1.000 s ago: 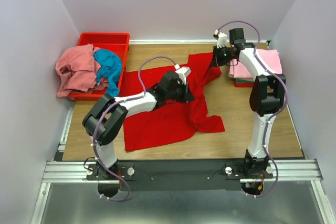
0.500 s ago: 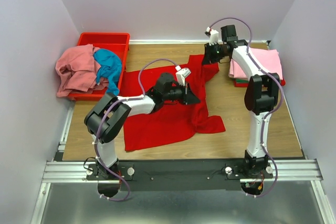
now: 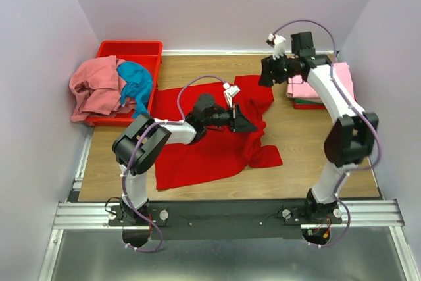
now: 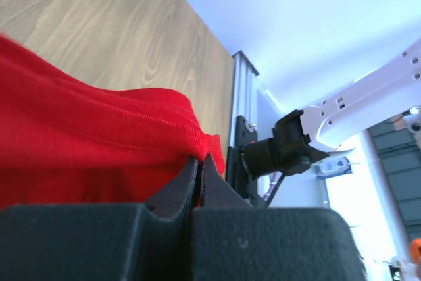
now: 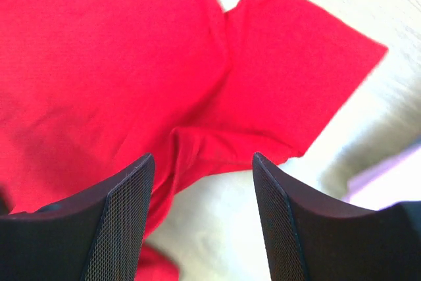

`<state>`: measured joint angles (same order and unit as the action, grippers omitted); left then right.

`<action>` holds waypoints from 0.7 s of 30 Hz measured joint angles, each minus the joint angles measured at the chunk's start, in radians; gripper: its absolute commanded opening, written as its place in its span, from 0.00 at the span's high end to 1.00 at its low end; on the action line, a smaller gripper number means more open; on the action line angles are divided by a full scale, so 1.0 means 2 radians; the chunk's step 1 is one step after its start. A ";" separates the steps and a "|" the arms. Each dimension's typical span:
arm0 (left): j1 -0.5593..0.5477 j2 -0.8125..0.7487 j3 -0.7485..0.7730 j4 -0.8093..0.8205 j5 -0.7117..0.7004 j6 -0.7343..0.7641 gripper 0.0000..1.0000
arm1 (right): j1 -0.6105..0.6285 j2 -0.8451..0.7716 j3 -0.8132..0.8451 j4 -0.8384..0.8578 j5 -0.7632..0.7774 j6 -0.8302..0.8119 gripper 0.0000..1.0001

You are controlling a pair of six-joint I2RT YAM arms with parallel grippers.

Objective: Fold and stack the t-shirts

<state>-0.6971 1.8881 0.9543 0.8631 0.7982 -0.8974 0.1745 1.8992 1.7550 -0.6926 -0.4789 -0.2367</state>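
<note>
A bright red t-shirt (image 3: 210, 146) lies spread and rumpled across the middle of the table. My left gripper (image 3: 247, 123) is well above its right part and is shut on a fold of the red cloth (image 4: 85, 129); the jaws (image 4: 199, 160) pinch it near the collar. My right gripper (image 3: 267, 74) hovers open above the shirt's far right sleeve (image 5: 296, 64), with nothing between its fingers (image 5: 202, 157). A folded stack with a pink t-shirt (image 3: 329, 82) on top sits at the right. A salmon pink t-shirt (image 3: 95, 87) and a teal one (image 3: 136, 83) hang over the bin.
The red plastic bin (image 3: 135, 49) stands at the far left corner. Walls close in the table on three sides. An aluminium rail (image 3: 230, 214) runs along the near edge, carrying both arm bases. The right arm's white link (image 4: 362, 100) shows past the left fingers.
My right gripper has opened and let go of the red shirt's sleeve, which now lies on the table. My left gripper has drawn its fold of red cloth further right.
</note>
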 measured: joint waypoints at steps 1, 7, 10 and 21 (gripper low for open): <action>0.000 0.002 0.000 0.009 0.003 -0.007 1.00 | -0.001 -0.024 -0.019 -0.001 0.000 -0.002 0.32; 0.000 0.008 0.002 0.036 0.013 -0.029 1.00 | -0.016 -0.147 -0.153 -0.003 -0.019 -0.024 0.31; 0.000 0.014 0.006 0.042 0.014 -0.038 1.00 | -0.021 -0.178 -0.213 -0.014 -0.036 -0.039 0.31; 0.000 0.031 0.019 0.050 0.015 -0.055 1.00 | -0.023 -0.239 -0.314 -0.087 -0.159 -0.123 0.32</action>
<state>-0.6979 1.9491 0.9920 0.9638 0.8280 -1.0077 0.1295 1.4216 1.1278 -0.8661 -0.7979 -0.4831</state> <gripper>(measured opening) 0.010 0.686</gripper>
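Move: The edge of the red t-shirt that my left fingers hold is what my open right hand goes for: some 20 cm back, 5 cm left and 4 cm lower. It lies right at my left fingertips, about 2 cm back and 2 cm right. The pink shirt stack is roughly 21 cm right of my right hand, level with it and 14 cm below. The near red flap lies 27 cm straight back and 17 cm below. My left hand stays put with its pinch on the raised red shirt, while I sweep my empty right hand back about 20 cm towards that held edge, rising slightly before sinking some 5 cm. The right fingers stay open, and the wrist turns roughly 20 degrees, mostly counter-clockwise, as they come in close beside the left fingertips. ##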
